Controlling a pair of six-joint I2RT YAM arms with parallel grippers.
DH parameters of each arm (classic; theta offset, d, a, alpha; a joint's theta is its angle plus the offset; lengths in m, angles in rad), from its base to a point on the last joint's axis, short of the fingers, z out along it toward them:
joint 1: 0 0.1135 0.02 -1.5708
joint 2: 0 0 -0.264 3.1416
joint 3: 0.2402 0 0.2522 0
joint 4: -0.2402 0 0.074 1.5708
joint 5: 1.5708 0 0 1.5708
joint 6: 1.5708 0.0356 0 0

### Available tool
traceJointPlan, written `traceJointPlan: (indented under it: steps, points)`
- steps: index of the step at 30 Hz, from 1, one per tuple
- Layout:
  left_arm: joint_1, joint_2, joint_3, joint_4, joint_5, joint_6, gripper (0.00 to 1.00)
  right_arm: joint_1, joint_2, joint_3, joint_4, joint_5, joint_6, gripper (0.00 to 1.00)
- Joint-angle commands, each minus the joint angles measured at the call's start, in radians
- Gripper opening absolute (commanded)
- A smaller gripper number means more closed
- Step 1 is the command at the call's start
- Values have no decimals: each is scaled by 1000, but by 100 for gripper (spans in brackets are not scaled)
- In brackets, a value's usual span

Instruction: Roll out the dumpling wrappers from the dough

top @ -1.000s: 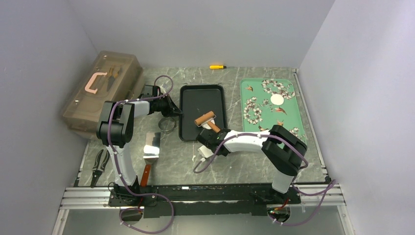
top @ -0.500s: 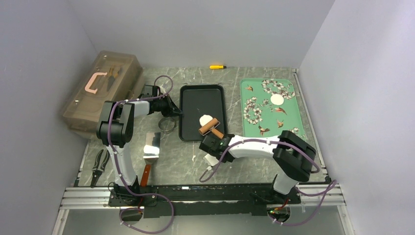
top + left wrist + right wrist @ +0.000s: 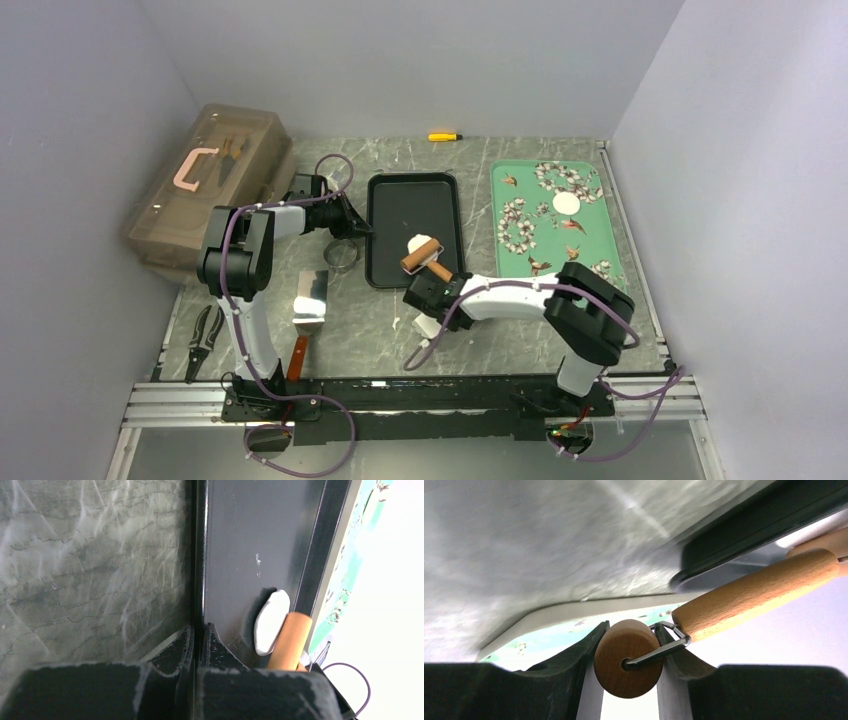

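The dough [image 3: 421, 242] is a flattened white lump at the near right of the black tray [image 3: 400, 215]. It also shows in the left wrist view as a white oval of dough [image 3: 271, 621]. The brown wooden roller [image 3: 420, 256] lies against the dough's near side. My right gripper [image 3: 438, 274] is shut on the roller's handle, and the barrel reaches out to the right. My left gripper [image 3: 354, 228] is shut on the tray's left rim [image 3: 199, 580]. One round dumpling wrapper [image 3: 566, 203] rests on the green floral tray [image 3: 520, 180].
A metal ring cutter [image 3: 343, 256] and a bench scraper [image 3: 311, 301] lie left of the black tray. A brown toolbox [image 3: 210, 185] stands at the far left, with pliers [image 3: 204, 342] near the front. A yellow tool [image 3: 445, 136] lies by the back wall.
The roller came back toward the near edge and off the dough, which now shows, then shifted slightly left. The left arm kept still on the tray rim.
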Motion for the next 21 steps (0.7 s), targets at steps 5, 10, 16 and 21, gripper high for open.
traceJointPlan:
  steps: [5, 10, 16, 21]
  points:
    - [14, 57, -12, -80, -104, 11, 0, 51, -98, -23, -103, 10, 30, 0]
    - [14, 56, -12, -78, -100, 12, 0, 9, 39, 82, 15, 7, -53, 0]
    - [11, 31, -1, -46, -40, 45, 0, -20, 14, 135, 36, -15, 21, 0]
    - [2, -36, 48, -67, -36, 123, 39, -40, -100, 157, 183, 14, 60, 0]
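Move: The dough lies in the black tray, roughly 10 cm ahead and 7 cm to the left of the right hand, some 4 cm lower; the roller held by its handle is about 7 cm ahead and 6 cm left, over the dough's near side. The left fingers are shut on the tray's left rim. From them the dough lies about 9 cm right and 3 cm back, the metal ring about 5 cm left and 5 cm back. Keep the right grip on the roller handle and draw it back about 2 cm, rising slightly, then swing forward and left across the dough by some 4 cm each way, sinking a little at first. Finish by raising the roller about 2 cm, tipping the hand's left side up some 10 degrees. Hold the left hand in place on the tray rim, then part its fingers at the very end. ##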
